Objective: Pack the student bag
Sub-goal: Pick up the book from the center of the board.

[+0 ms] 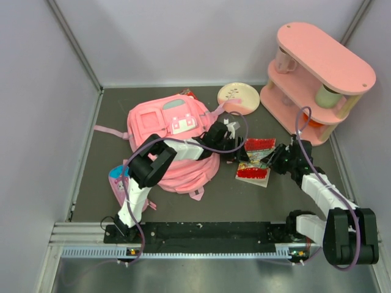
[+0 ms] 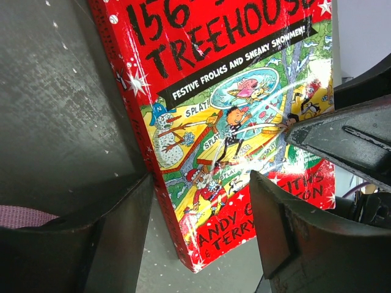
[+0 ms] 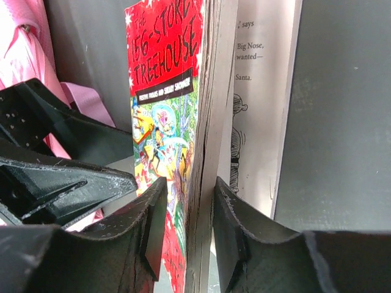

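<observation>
The student bag (image 1: 165,131), a soft pink backpack, lies at centre left; its fabric (image 3: 24,43) also shows in the right wrist view. A red picture book (image 1: 253,168) lies just to its right. My left arm reaches over the bag. Its gripper (image 1: 235,141) is open at the book's left edge, and the book's cover (image 2: 232,122) shows between the fingers (image 2: 201,183). My right gripper (image 1: 273,160) straddles the book's page block (image 3: 204,122). One finger (image 3: 235,226) lies against the pages, over a loose open page. The other stands a little off the cover, but the gripper (image 3: 189,189) is closing.
A pink two-tier shelf (image 1: 317,79) holding cups stands at the back right, with a round cream plate (image 1: 238,96) beside it. A small pink pouch (image 1: 119,180) lies left of the left arm. Grey walls close in the dark mat (image 1: 287,201) on three sides.
</observation>
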`<state>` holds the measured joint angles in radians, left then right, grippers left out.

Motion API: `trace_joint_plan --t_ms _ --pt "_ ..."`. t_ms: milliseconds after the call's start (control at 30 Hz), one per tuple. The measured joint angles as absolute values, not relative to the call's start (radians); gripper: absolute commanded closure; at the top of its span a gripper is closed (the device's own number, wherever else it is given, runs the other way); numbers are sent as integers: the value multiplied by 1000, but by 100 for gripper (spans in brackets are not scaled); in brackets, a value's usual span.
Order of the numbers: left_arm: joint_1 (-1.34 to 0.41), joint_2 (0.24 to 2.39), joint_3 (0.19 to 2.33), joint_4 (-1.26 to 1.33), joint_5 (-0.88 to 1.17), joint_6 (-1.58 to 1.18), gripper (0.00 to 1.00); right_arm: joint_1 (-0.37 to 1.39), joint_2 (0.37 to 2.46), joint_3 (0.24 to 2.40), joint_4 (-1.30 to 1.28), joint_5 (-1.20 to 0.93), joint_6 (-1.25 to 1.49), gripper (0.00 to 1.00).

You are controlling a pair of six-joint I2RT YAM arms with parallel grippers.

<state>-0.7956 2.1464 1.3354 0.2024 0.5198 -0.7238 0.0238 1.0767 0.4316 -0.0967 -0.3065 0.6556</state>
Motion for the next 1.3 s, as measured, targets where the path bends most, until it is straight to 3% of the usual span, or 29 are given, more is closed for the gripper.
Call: trace_joint_plan --t_ms 133,233,333,600,700,1033,1300 --pt "-796 2146 1335 202 519 -724 32 24 1071 429 -94 -318 657 75" --pt "-796 2146 1335 203 520 -725 32 24 1056 418 -89 -321 658 72" --pt "-796 2146 1335 204 519 -729 32 24 1056 418 -91 -324 656 100" --pt "-799 2072 1272 199 504 -752 23 27 1005 421 -145 -315 656 100" --pt "-799 1958 1267 142 477 -726 2 30 951 439 -203 -314 656 100" --pt "-707 1344 1070 184 321 -630 2 30 816 608 -182 -500 749 100" --pt "-638 1271 898 232 321 -668 2 77 808 588 113 -732 913 100"
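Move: The book's middle is about 5 cm left of the right hand, 1 cm farther out and some 2 cm lower; that hand's open fingers straddle the fore-edge, with some leaves splayed away from the block. The backpack's middle is roughly 40 cm left of this hand and 8 cm ahead, the plate some 27 cm ahead and 11 cm left. The left hand has the book's middle about 6 cm to its right, 1 cm back and 2 cm below. Closing first, almost in place, the right fingers pinch the page block at its fore-edge, then carry the book up about 20 cm and leftwards some 8 cm, the wrist tipping fingers-up, its left side rising, and turning counter-clockwise. The left hand opens wide and leaves the spine side, going steeply up and left, dipping a little at the end. ##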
